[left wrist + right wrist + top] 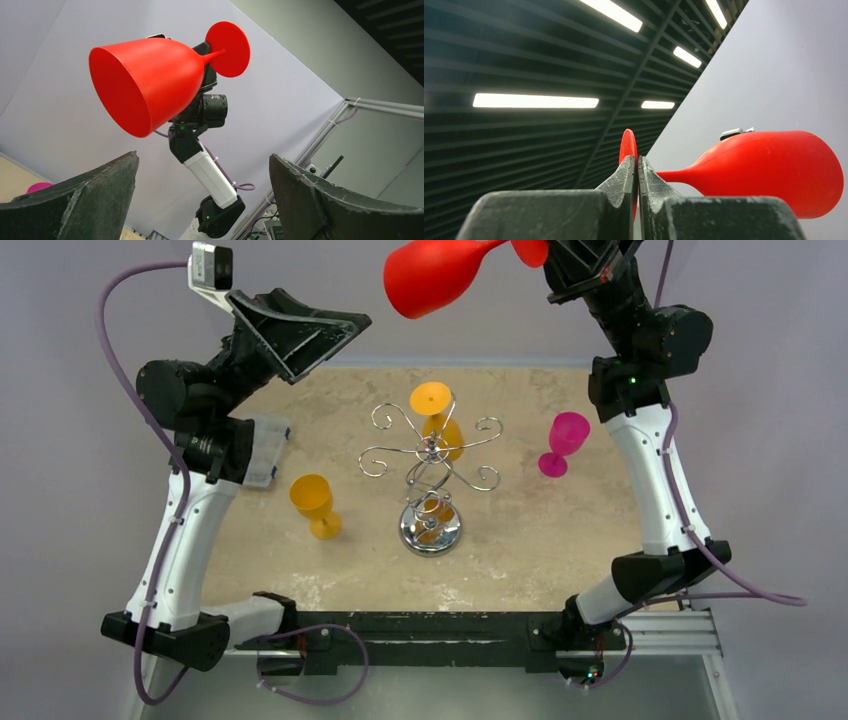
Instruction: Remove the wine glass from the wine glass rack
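Observation:
My right gripper [538, 254] [638, 167] is raised high above the table's back edge, shut on the foot disc of a red wine glass [440, 275] [769, 170]. The glass lies sideways in the air, bowl pointing left, well clear of the chrome wine glass rack [430, 455] at the table's centre. An orange wine glass [438, 420] hangs upside down on a rear arm of the rack. My left gripper [330, 348] [204, 157] is lifted at the back left, open and empty, and faces the red wine glass [145, 80], which is apart from it.
A second orange glass [315, 502] stands on the table left of the rack. A magenta glass [563, 440] stands to the rack's right, near my right arm. The rack's round base [431, 528] sits toward the front of the stone-patterned table [540, 540].

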`<action>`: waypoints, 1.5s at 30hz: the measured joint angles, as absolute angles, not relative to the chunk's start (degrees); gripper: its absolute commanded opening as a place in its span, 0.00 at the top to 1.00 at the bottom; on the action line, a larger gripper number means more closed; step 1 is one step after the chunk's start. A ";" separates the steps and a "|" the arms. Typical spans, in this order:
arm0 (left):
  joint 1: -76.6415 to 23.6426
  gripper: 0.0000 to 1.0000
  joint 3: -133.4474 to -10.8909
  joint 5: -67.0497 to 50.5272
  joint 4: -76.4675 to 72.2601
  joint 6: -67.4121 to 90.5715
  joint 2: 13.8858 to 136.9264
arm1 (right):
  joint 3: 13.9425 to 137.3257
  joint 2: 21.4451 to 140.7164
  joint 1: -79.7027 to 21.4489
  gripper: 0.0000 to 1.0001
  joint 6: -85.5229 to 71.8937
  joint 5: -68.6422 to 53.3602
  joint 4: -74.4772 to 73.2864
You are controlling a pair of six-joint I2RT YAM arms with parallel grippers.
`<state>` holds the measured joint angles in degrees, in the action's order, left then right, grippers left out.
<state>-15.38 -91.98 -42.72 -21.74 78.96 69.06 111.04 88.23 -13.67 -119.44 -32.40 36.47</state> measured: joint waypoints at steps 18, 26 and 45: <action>-15.38 0.09 -91.72 -41.50 -29.19 83.61 72.69 | 111.04 87.72 -21.74 1.00 -119.55 -29.67 35.94; -15.38 0.24 -91.70 -41.56 -32.58 86.13 72.64 | 111.04 87.85 -26.17 1.00 -119.55 -29.23 35.35; -15.40 0.75 -90.08 -43.31 -39.97 92.44 70.70 | 111.04 89.73 -29.28 1.00 -119.52 -26.50 35.03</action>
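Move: For the left hand, empty and wide open, the middle of the red glass's bowl lies about 9 cm to the right, 6 cm ahead and 4 cm higher. The right fingers already hold that glass by its foot. From the right hand the bowl hangs some 11 cm to the left, 1 cm back and 5 cm lower. The left gripper waits about 20 cm to the left, 7 cm back and 9 cm lower. The rack stands well below both. The right hand, keeping its pinch on the foot of the red glass, carries it about 6.5 cm left and some 3 cm back in mid-air towards the left gripper, turning roughly 15 degrees counter-clockwise so that the bowl swings mouth-first to the left fingers. The left hand eases a little forward, then draws back about 4.5 cm while rising some 2 cm, and its fingers close from wide open to about a third around the near wall of the bowl, one finger inside the mouth and the other outside, with a gap still showing at the outer finger. ##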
